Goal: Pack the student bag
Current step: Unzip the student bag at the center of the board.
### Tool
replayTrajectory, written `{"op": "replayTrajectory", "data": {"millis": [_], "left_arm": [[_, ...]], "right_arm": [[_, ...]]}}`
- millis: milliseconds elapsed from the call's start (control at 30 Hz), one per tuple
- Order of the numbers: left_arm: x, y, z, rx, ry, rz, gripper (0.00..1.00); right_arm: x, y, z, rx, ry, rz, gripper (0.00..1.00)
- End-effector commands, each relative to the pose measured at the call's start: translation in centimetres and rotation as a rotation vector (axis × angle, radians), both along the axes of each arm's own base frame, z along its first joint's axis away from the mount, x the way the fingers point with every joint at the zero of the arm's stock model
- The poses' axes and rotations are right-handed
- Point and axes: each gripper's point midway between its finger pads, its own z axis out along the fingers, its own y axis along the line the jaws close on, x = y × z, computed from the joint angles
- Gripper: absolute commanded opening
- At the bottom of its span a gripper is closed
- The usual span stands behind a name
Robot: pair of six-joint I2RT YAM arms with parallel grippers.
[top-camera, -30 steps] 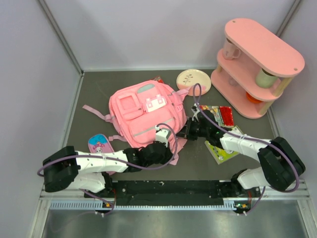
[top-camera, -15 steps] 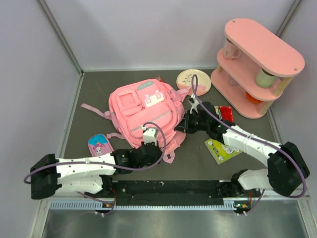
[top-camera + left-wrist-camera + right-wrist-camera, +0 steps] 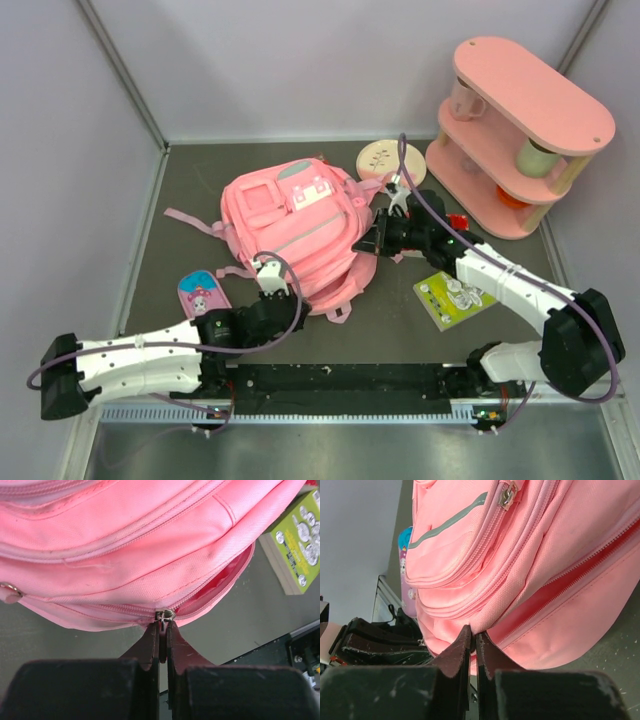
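The student bag (image 3: 295, 222), a large pink backpack, lies front up in the middle of the table. My left gripper (image 3: 302, 304) is at its near edge and my right gripper (image 3: 363, 243) at its right side. In the left wrist view the left gripper (image 3: 163, 629) is shut on the metal zipper pull (image 3: 165, 615). Right of the slider the zipper gapes and shows a darker pink inside (image 3: 222, 581). In the right wrist view the right gripper (image 3: 473, 632) is shut on a fold of the student bag's fabric (image 3: 520, 555) beside the open zipper (image 3: 572, 582).
A pink two-tier shelf (image 3: 520, 125) with cups stands at the back right, and a small plate (image 3: 381, 158) lies beside it. A green booklet (image 3: 455, 297) lies right of the bag under the right arm. A small pink pouch (image 3: 202, 295) lies near the left arm.
My left gripper has drawn left along the bag's edge with the zipper pull in it. My right gripper has shifted a little farther back, and the bag has turned slightly.
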Motion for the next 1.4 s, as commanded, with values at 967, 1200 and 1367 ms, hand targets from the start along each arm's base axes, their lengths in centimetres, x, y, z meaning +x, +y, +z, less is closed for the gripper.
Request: {"op": "replayTrajectory", "data": {"millis": [967,1200,1367], "left_arm": [[1.0,-8.2,-0.5,0.089,0.028,-0.184,0.0],[1.2,-11.9,0.3,-0.022,0.032,-0.213,0.0],[1.8,-12.8,0.6,-0.01,0.018,-0.211,0.0]], "right_arm": [[2.4,-1.4,-1.2,0.036,-0.021,-0.028,0.76],[3.7,-3.2,-0.1,0.011,-0.012,-0.085,0.82],[3.4,-8.0,-2.8,-0.137,-0.014,-0.325,0.87]]}}
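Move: The left fingers hold the zipper pull at the bag's near edge, with the bag's near right corner about 7 cm to the right and 1 cm farther out; the bag's middle is some 16 cm ahead and 2 cm left, the small pouch about 21 cm left and 2 cm ahead, 6 cm lower. The right fingers pinch the bag's right side; the zipper pull lies 9 cm left, 10 cm back and 6 cm below them, the green book 22 cm right, 11 cm back and 12 cm below. Keeping the zipper pull pinched, the left hand edges slightly forward, then sweeps about 10 cm right towards where the bag's near right corner lay, sinking some 3 cm and swinging clockwise. Meanwhile the right hand lifts its pinch of the bag's side about 3 cm, opens wide to let go, dips roughly 7 cm, then drifts right and a little forward, fingers open at the fabric. ##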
